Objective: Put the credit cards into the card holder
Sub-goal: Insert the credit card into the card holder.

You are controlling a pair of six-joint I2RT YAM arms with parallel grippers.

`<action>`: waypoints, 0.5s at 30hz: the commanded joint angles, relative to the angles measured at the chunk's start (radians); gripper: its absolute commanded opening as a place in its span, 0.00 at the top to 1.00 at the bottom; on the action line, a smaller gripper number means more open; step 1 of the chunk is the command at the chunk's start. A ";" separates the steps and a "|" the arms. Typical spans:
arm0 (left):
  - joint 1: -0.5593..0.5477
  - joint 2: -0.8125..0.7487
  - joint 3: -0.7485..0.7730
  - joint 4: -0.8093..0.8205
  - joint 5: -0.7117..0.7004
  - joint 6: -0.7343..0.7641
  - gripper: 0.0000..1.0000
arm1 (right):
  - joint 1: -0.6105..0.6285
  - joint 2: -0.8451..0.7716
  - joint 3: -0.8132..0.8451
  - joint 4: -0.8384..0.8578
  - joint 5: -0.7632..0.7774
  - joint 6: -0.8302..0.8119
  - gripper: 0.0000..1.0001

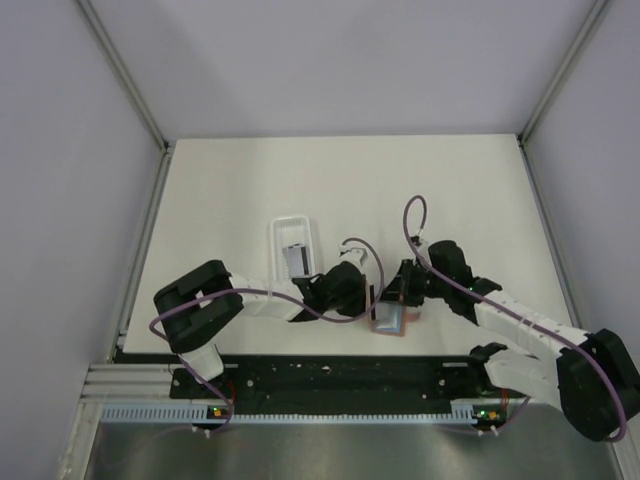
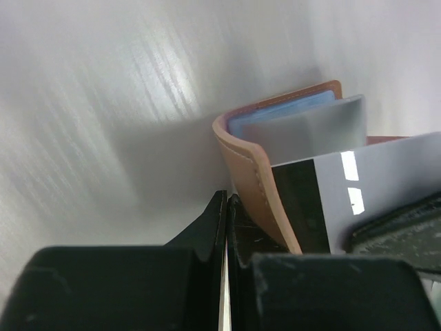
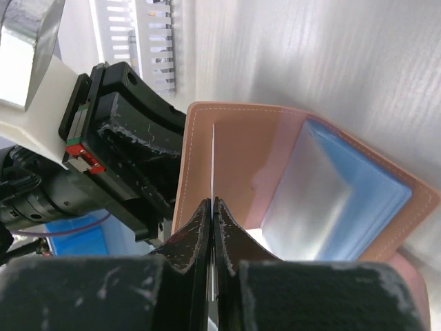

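The orange-brown card holder (image 1: 390, 320) lies open near the table's front, between both grippers. My right gripper (image 3: 212, 205) is shut on a credit card (image 3: 213, 155), seen edge-on as a thin white line over the holder's brown flap (image 3: 238, 152). The pale blue-grey inside (image 3: 358, 200) opens to the right. In the left wrist view that card (image 2: 393, 176) is silvery with a dark stripe and reaches into the card holder (image 2: 251, 165). A clear plastic sleeve sits inside it. My left gripper (image 2: 227, 203) is shut, its fingertips against the holder's outer flap.
A white plastic tray (image 1: 273, 235) stands just behind the left gripper (image 1: 350, 288) with a grey card (image 1: 295, 260) in it. The right gripper (image 1: 405, 292) hangs over the holder. A slotted rail (image 1: 300, 410) runs along the near edge. Grey walls enclose the table.
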 commanded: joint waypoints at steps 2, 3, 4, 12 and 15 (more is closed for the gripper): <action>-0.010 -0.037 -0.113 -0.046 -0.007 -0.034 1.00 | 0.068 0.066 -0.022 0.193 0.047 0.056 1.00; -0.010 -0.052 -0.128 -0.060 -0.016 -0.040 1.00 | 0.082 0.075 -0.022 0.201 0.063 0.056 1.00; -0.010 -0.063 -0.142 -0.069 -0.024 -0.042 1.00 | 0.091 0.089 -0.021 0.204 0.081 0.055 1.00; -0.012 -0.204 -0.220 -0.163 -0.073 -0.040 1.00 | 0.137 0.171 -0.014 0.210 0.182 0.047 1.00; -0.013 -0.283 -0.220 -0.267 -0.102 -0.040 1.00 | 0.146 0.200 -0.007 0.204 0.201 0.040 1.00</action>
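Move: The card holder stands part-open on the table, its middle about 6 cm below the right hand, which already pinches a striped card, and some 2 cm back and 1 cm right of it. From the left hand's shut fingertips, just outside the raised flap, that middle is roughly 4 cm right, 2 cm back and 1 cm below. The white basket lies about 17 cm left and 12 cm ahead of the left hand, a centimetre lower. The holder's raised flap is given room to fold open: the left hand, fingers shut and just above the table, draws some 5 cm left and 2.5 cm back, its tips staying by the flap's outer side. The right hand keeps its pinch on the card and lowers it about 3.5 cm towards the open holder, shifting 2 cm left in the first part of the descent. ##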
